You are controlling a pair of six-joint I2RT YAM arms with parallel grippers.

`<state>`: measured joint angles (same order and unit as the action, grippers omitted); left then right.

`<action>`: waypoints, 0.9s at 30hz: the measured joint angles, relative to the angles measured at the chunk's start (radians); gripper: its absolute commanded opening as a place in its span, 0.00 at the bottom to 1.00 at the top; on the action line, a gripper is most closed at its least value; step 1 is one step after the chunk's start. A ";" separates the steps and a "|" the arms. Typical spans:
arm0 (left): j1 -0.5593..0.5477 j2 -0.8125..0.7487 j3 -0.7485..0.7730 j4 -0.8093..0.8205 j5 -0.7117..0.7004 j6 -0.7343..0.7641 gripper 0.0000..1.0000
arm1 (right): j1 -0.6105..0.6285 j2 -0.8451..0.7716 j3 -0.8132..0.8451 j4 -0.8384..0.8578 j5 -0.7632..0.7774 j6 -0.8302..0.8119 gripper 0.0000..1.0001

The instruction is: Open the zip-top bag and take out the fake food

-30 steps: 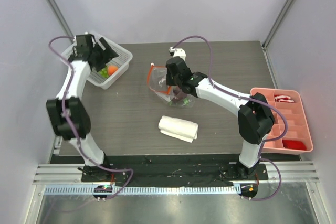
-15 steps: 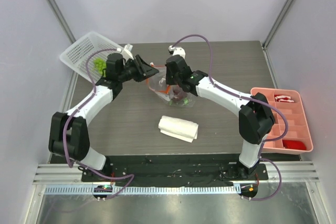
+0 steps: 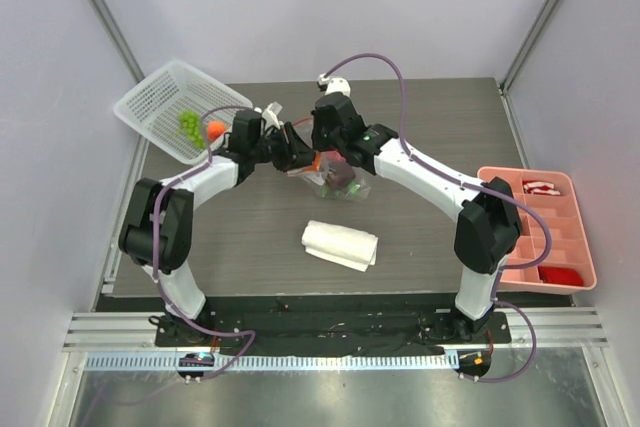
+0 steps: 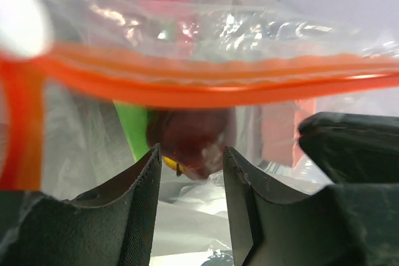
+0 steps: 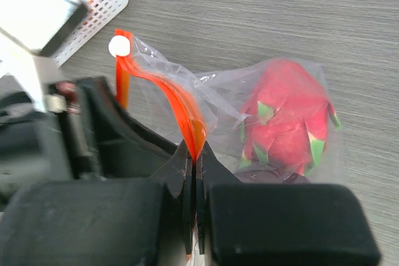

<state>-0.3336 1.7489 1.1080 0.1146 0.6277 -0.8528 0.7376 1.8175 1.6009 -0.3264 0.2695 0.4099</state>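
Observation:
The zip-top bag (image 3: 340,182) lies mid-table, clear with an orange zipper strip (image 4: 218,82). My right gripper (image 5: 194,154) is shut on that strip and holds the mouth up. My left gripper (image 4: 190,154) is at the bag's mouth under the strip, jaws partly apart. A dark purple fruit (image 4: 190,135) sits right at its fingertips, beside a green leaf (image 4: 132,129). The red-pink dragon fruit (image 5: 283,116) is inside the bag. Green grapes (image 3: 188,124) and a small orange (image 3: 214,129) lie in the white basket (image 3: 150,97).
A folded white cloth (image 3: 340,244) lies in front of the bag. A pink divided tray (image 3: 580,247) with red items sits at the right edge. The white basket is at the back left corner. The two grippers (image 3: 305,152) are very close together.
My left arm has swung from the basket over to the bag's mouth, and its jaws have narrowed. The basket has shifted slightly. The right gripper has kept its hold on the strip.

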 measured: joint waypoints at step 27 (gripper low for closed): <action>-0.066 0.138 0.046 -0.043 0.069 0.074 0.79 | -0.008 0.063 0.034 -0.024 0.013 0.018 0.01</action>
<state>-0.3992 1.8866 1.1542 0.0711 0.6964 -0.7792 0.7296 1.8805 1.6352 -0.3508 0.2829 0.4274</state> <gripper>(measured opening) 0.758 0.040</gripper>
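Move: The dark eggplant in the clear bag lies about 7 cm to the right of the empty left hand, some 2 cm back and 10 cm below. The pink dragon fruit lies about 6 cm farther out than the eggplant, and the folded cloth is roughly 17 cm back from the left hand and 7 cm to its right. From the right hand, which already pinches the orange zip edge, the eggplant lies about 5 cm right, 4 cm back and 16 cm down. The left hand sinks about 5 cm at the bag's mouth, shifting some 3 cm right and drawing back before easing slightly forward again, turns about 10 degrees clockwise and spreads its half-open fingers wide towards the eggplant. The right hand keeps its pinch on the orange zip edge, dipping nearly 4 cm with it and then lifting about halfway back while edging forward. ##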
